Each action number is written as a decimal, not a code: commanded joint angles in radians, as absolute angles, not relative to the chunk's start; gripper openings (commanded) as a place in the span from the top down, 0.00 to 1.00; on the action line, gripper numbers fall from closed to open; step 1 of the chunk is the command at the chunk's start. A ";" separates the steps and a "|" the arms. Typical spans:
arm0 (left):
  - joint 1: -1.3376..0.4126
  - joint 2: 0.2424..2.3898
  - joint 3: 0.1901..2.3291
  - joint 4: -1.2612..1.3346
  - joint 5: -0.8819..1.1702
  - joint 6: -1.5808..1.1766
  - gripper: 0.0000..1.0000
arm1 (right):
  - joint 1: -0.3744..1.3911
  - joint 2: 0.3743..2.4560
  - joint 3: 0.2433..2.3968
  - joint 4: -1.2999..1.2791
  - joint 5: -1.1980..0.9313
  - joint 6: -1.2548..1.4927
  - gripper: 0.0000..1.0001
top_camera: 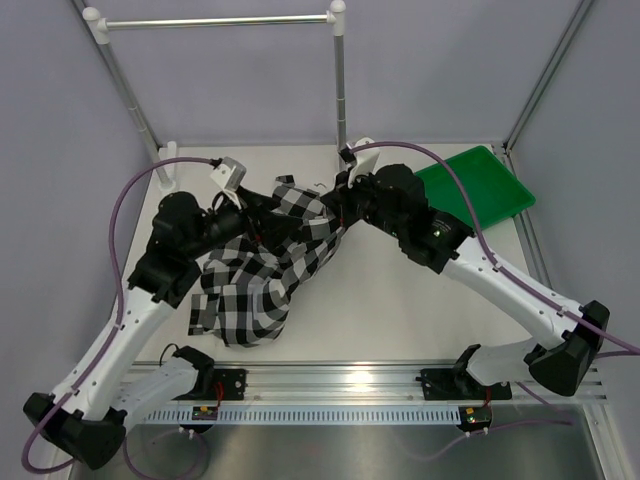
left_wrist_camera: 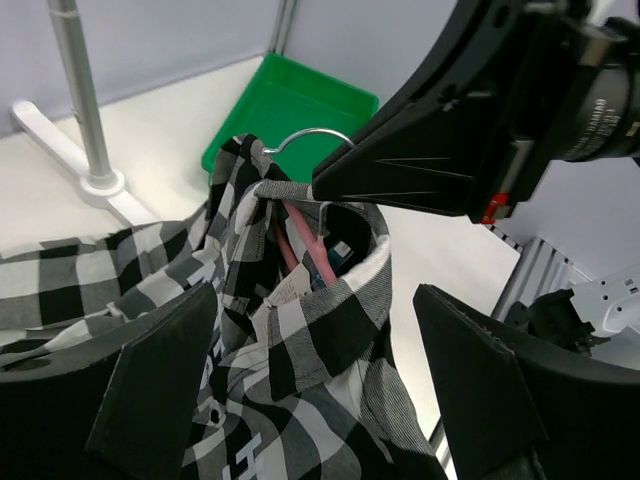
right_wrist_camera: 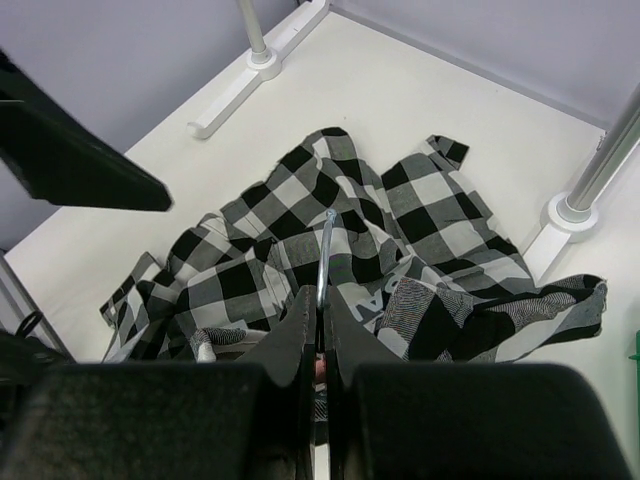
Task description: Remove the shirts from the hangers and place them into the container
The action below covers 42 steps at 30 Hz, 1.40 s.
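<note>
The black-and-white checked shirt (top_camera: 262, 275) hangs left of centre, its lower part crumpled on the table, still round the raised salmon-pink hanger (left_wrist_camera: 310, 248). My right gripper (right_wrist_camera: 320, 300) is shut on the hanger's metal hook (right_wrist_camera: 324, 255) and holds it just above the collar (left_wrist_camera: 335, 300). My left gripper (left_wrist_camera: 315, 385) is open; its fingers (left_wrist_camera: 150, 390) stand wide on either side of the collar without touching it. In the top view the left gripper (top_camera: 256, 214) and the right gripper (top_camera: 345, 203) meet over the shirt's upper end. The green container (top_camera: 478, 188) sits at the back right, with nothing in it.
A silver rail (top_camera: 215, 20) on two posts (top_camera: 340, 90) spans the back of the table. Post bases (left_wrist_camera: 100, 182) (right_wrist_camera: 570, 212) stand close to the shirt. An aluminium rail (top_camera: 350, 380) carries the arm bases at the near edge.
</note>
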<state>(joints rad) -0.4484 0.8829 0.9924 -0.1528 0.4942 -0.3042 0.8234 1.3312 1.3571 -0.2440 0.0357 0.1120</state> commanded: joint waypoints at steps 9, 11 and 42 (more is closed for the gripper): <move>-0.560 1.025 1.060 -0.144 0.531 -0.316 0.39 | 0.838 1.246 1.328 -0.158 0.046 0.046 1.00; -0.569 1.029 1.065 -0.144 0.531 -0.316 0.50 | 0.836 1.246 1.324 -0.153 0.045 0.046 1.00; -0.592 0.851 1.146 -0.472 0.423 -0.199 1.00 | 0.836 1.249 1.299 -0.161 0.406 0.107 1.00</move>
<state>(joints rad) -0.5888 0.9066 1.1126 -0.4316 0.4267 -0.2115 0.8463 1.2575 1.2694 -0.1978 0.2447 0.1112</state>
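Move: The open neck edge of the shirt lies about 5 cm to the left hand's right, 1 cm back and 4 cm below its open fingers. The hanger hook, already pinched by the right hand, is some 11 cm right and 5 cm ahead of the left. From the right hand that neck edge is about 6 cm back, 6 cm left and 5 cm lower; the green container is some 34 cm right, 16 cm ahead, far below. Left hand dips some 5 cm right-down, pinches the neck edge, pulls back-left, while right draws the held hook rightward. ##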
